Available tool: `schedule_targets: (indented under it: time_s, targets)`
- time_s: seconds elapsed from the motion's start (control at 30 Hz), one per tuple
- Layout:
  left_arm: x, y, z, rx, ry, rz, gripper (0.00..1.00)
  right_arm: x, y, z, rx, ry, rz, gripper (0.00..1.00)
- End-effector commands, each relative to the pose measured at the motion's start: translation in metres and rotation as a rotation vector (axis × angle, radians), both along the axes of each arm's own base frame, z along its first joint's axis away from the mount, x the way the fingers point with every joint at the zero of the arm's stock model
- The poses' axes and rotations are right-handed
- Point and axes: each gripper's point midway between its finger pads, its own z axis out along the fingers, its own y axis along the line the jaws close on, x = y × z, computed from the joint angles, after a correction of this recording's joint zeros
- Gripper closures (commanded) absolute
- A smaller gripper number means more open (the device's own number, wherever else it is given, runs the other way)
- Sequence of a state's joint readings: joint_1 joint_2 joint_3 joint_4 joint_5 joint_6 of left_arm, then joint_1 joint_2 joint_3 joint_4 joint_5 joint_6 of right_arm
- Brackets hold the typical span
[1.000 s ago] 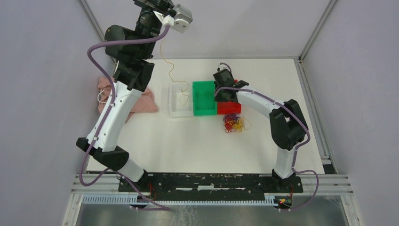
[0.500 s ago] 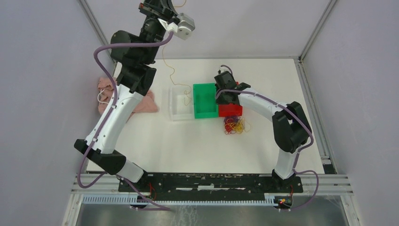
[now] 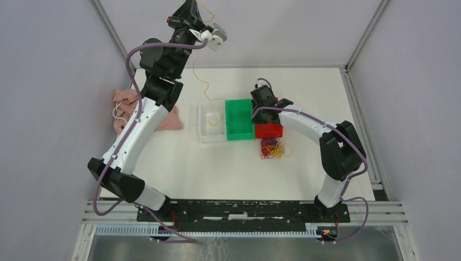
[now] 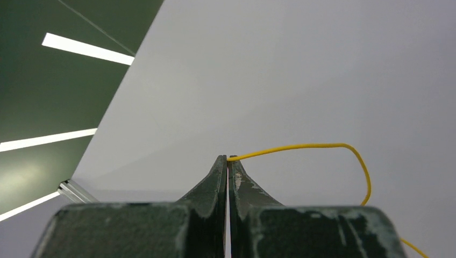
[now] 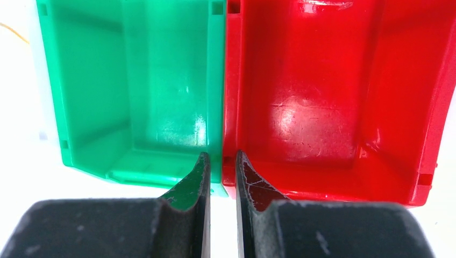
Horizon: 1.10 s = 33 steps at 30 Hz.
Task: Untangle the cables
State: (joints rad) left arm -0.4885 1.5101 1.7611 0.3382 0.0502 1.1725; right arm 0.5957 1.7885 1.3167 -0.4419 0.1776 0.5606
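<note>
My left gripper [image 4: 228,158] is raised high at the back [image 3: 190,6], shut on one yellow cable [image 4: 301,145]. That cable [image 3: 200,81] hangs down, and its lower end lies in the clear bin [image 3: 202,130]. A tangle of yellow, red and dark cables [image 3: 273,147] lies on the table in front of the red bin [image 3: 269,130]. My right gripper [image 5: 220,156] sits low at the seam between the green bin [image 5: 129,91] and the red bin [image 5: 322,91]. Its jaws stand narrowly apart, pinching the two adjoining walls. Both bins look empty inside.
The clear, green [image 3: 239,119] and red bins stand side by side mid-table. A pink cloth [image 3: 122,106] lies at the left edge under my left arm. Frame posts and grey walls enclose the table.
My left gripper has come down and to the right, still holding the yellow cable. The right gripper and the row of bins have shifted slightly to the front together.
</note>
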Motion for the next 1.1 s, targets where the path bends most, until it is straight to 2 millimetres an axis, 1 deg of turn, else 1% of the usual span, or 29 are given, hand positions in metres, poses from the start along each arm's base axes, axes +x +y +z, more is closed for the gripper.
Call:
schedule_targets:
  time_s: [0.0, 0.13, 0.23, 0.27, 0.37, 0.53, 0.8, 0.87, 0.93, 1.0, 1.07]
  targets:
    - [0.004, 0.013, -0.030, 0.011, 0.090, 0.045, 0.95, -0.008, -0.001, 0.010, 0.015, -0.005, 0.006, 0.99]
    - [0.013, 0.012, -0.081, 0.075, 0.233, 0.061, 0.96, -0.009, 0.001, 0.011, 0.032, 0.002, 0.010, 0.94]
    - [0.014, 0.011, -0.113, 0.104, 0.305, 0.052, 0.97, -0.008, 0.002, 0.012, 0.048, 0.006, 0.008, 0.90]
    - [0.013, 0.010, -0.124, 0.113, 0.338, 0.047, 0.97, -0.007, 0.002, 0.013, 0.056, 0.006, 0.009, 0.87]
    - [0.014, 0.010, -0.152, 0.108, 0.440, 0.037, 0.97, -0.005, 0.004, 0.015, 0.082, 0.010, 0.011, 0.82]
    - [0.011, 0.012, -0.204, 0.095, 0.609, 0.033, 0.97, -0.002, 0.007, 0.016, 0.107, 0.017, 0.012, 0.82]
    - [-0.008, 0.019, -0.283, 0.169, 0.782, 0.032, 0.97, 0.002, 0.005, 0.015, 0.111, 0.023, 0.005, 0.82]
    - [-0.011, 0.021, -0.298, 0.191, 0.813, 0.039, 0.97, 0.003, 0.004, 0.015, 0.112, 0.023, 0.003, 0.82]
    - [-0.013, 0.021, -0.309, 0.201, 0.827, 0.040, 0.97, 0.002, 0.004, 0.014, 0.113, 0.024, 0.004, 0.82]
    - [-0.011, 0.018, -0.311, 0.175, 0.831, 0.028, 0.97, 0.002, 0.004, 0.014, 0.113, 0.024, 0.004, 0.82]
    - [-0.006, 0.013, -0.306, 0.123, 0.837, 0.010, 0.97, 0.002, 0.003, 0.013, 0.113, 0.023, 0.004, 0.82]
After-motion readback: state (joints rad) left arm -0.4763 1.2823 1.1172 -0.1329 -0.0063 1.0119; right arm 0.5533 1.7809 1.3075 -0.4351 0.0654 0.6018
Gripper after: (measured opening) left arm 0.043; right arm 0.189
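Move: The clear bin, where the yellow cable's lower end already lies, has its middle about 58 cm below the left hand and 3 cm ahead, in line sideways; the green bin is 10 cm right of it, equally far out. From the right hand, pinching the green-red wall, the clear bin is 15 cm left and 5 ahead, the green one 5 left and 6 ahead, the red one 5 right and 6 ahead; the cable tangle lies 6 right and 7 back, all some 6-8 cm below. The yellow cable, still pinched in the left fingertips, is lowered fast towards the clear bin, about 33 cm down, bowing a little forward and then back, while the wrist tips from pointing up to slightly below level, some 50 degrees. The right hand stays put, keeping its pinch on the shared wall between green and red and rolling only slightly. ##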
